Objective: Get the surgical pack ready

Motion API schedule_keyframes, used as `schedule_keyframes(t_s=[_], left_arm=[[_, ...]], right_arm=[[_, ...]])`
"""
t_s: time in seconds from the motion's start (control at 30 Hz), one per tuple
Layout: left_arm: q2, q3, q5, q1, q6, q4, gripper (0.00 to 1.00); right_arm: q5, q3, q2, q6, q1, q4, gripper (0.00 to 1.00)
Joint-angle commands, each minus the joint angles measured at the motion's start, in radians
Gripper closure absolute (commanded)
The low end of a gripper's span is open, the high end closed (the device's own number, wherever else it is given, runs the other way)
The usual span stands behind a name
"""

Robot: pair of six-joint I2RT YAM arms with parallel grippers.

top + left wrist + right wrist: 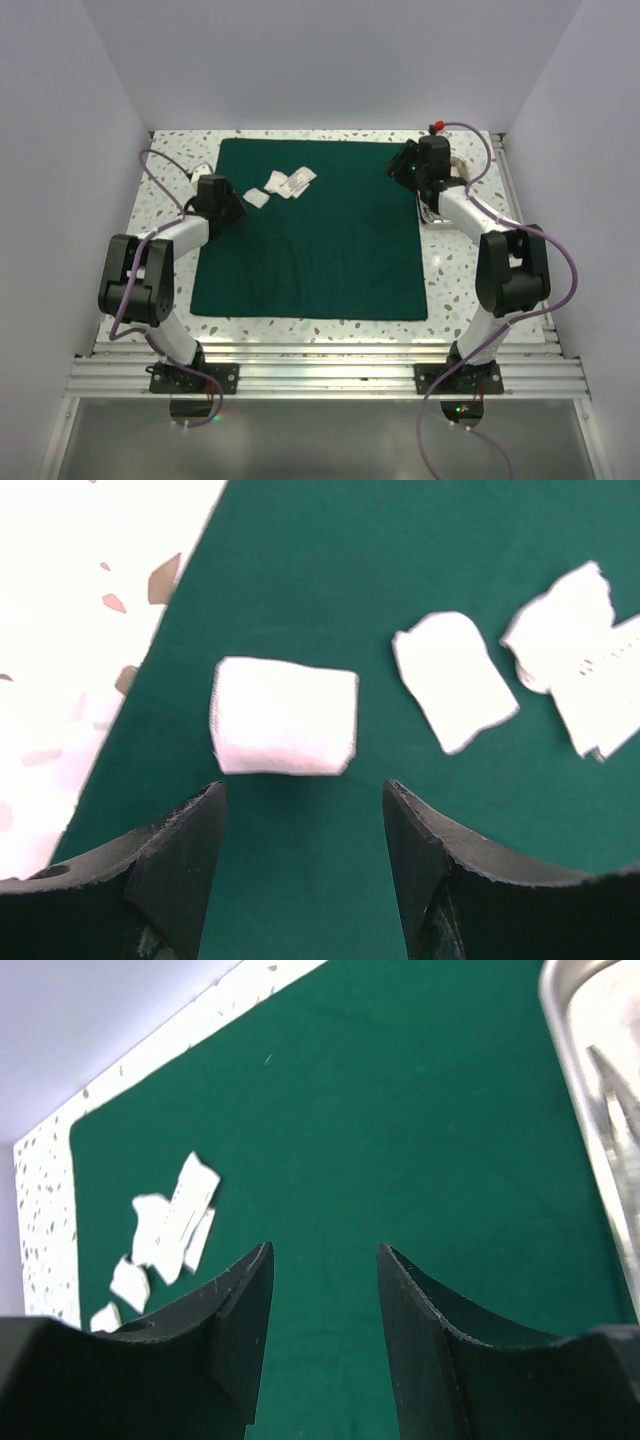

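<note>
A dark green cloth drape (320, 235) lies flat on the table. Several white gauze pads (283, 185) lie on its far left part. My left gripper (303, 792) is open just short of the nearest folded gauze pad (285, 717), with nothing between its fingers. Two more pads lie to the right, one (455, 680) close by and one (585, 660) at the frame edge. My right gripper (323, 1252) hangs open over the drape's far right part (420, 1140), empty. The steel tray (590, 1090) sits at the drape's right edge, with a steel instrument (620, 1090) inside it.
The speckled white tabletop (170, 165) borders the drape on all sides. White walls close in the table at the left, back and right. In the top view the tray (458, 170) is mostly hidden behind my right arm.
</note>
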Motion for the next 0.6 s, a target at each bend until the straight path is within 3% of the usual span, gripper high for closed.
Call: schedule_keyframes(t_s=[0.0, 0.3, 0.43, 0.47, 0.57], left_arm=[[0.049, 0.054, 0.011, 0.041, -0.021, 0.032, 0.33], [0.14, 0.112, 0.016, 0.07, -0.015, 0.04, 0.39], [0.182, 0.138, 0.022, 0.073, -0.015, 0.037, 0.53], [0.188, 0.139, 0.019, 0.074, -0.021, 0.034, 0.63], [0.195, 0.134, 0.024, 0.077, -0.024, 0.043, 0.8]], right_arm=[[-0.036, 0.012, 0.003, -0.028, 0.018, 0.024, 0.51], [-0.044, 0.001, 0.011, -0.027, 0.026, 0.035, 0.53], [-0.044, 0.001, 0.008, -0.029, 0.026, 0.034, 0.53], [-0.045, 0.001, 0.005, -0.028, 0.026, 0.034, 0.54], [-0.044, 0.001, 0.005, -0.029, 0.027, 0.031, 0.54]])
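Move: The nearest gauze pad lies just ahead of the left gripper, about 3 cm out, 2 cm to its left and 4 cm below. A second pad is about 7 cm ahead and 5 cm right of this gripper; a third about 11 cm ahead and 10 cm right, with the printed packet beside it, 11 cm ahead and 15 cm right. From the right gripper, the nearest pad is some 40 cm left, 5 cm back and 14 cm below. Bring the left gripper down about 4 cm onto the nearest gauze pad, easing some 2 cm forward and 2 cm left as it sinks. Once the leftward drift has stopped, keep sinking and draw the wide-open fingers most of the way shut over the pad's middle, pinching at the cloth. Let the right gripper, empty, slide 2 cm left, then hold it there. ##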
